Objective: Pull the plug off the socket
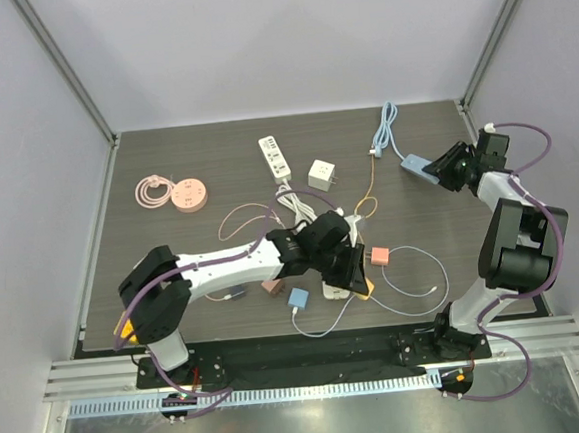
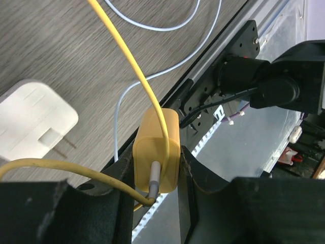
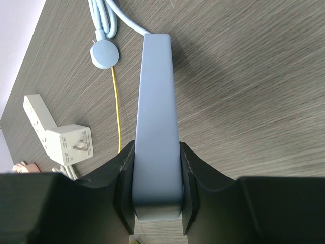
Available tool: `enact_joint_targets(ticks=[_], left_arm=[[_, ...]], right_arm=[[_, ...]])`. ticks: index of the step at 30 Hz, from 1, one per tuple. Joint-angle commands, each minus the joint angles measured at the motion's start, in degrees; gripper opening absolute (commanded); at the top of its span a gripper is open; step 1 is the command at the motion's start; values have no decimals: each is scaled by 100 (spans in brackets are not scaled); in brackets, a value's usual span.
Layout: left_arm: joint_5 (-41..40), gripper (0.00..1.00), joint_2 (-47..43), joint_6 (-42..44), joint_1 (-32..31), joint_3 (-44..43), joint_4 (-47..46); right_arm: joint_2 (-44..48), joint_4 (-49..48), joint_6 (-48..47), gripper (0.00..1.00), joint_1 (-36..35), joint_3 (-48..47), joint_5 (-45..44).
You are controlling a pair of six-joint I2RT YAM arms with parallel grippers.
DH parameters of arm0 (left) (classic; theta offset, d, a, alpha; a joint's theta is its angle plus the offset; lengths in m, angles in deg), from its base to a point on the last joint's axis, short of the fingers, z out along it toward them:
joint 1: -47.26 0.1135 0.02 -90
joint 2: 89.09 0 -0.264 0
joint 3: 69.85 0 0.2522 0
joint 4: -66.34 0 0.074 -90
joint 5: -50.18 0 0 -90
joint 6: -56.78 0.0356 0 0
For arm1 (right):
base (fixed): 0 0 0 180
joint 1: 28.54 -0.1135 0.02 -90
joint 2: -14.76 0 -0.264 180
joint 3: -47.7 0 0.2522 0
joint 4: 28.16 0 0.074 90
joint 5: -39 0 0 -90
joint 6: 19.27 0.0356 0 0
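Observation:
My left gripper [image 2: 156, 158] is shut on a yellow plug [image 2: 156, 152], gripping its two sides. The plug's yellow cable [image 2: 127, 56] loops away over the table. In the top view this gripper [image 1: 357, 276] is at the table's near middle, and the plug sits in no socket. At the far right, my right gripper [image 3: 156, 148] is shut on the end of a long light-blue socket strip [image 3: 156, 101]. The top view shows this gripper [image 1: 440, 171] and the strip [image 1: 416, 164] well apart from the yellow plug.
A white adapter [image 2: 33, 122] with bare prongs lies beside the left gripper. Also on the table are a white power strip [image 1: 277, 158], a white cube adapter [image 1: 321, 175], a pink round socket [image 1: 188, 195], small pink [image 1: 379, 256] and blue [image 1: 297, 298] adapters, and loose cables.

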Motion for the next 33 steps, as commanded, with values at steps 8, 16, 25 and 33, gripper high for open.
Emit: enact_joint_targets(ticks=[8,16,25,33], left_arm=[[450,0,1015,-192,-61,-389,-722],[336,30,1349,-52,-61,-785,-379],[134,72,1288,229,-61,-1030,-54],[-42,77,902,467,-52,-1145,420]], right_arm=[[-177,451,-294,35,40,299,-690],[69,705,-347,54,40,247,-972],[526,1136,-435,73,-4,71,-1349],[1036,1645,-602,76,-425,-113,-1841]])
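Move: My left hand still holds the yellow plug; its bare spot on the table is about 3 cm to the right and 7 below. The orange plug lies some 5 cm ahead and 4 right of this hand, the white plug level with it and 6 left, both about 8 lower. My right hand still grips the blue power strip's near end; the strip's place lies about 7 cm below, 1 back and 1 left. The round blue plug is roughly 12 cm left of that hand and 6 ahead, also on the table. I lower the yellow plug with my left hand about 6 cm, easing some 3 cm right, down beside the white plug, open my fingers to let go of the plug and rise a little. My right hand holds still first, then opens and comes off the power strip, drawing back about 5 cm while it dips 4 and tips further down, and finally lifts again. ##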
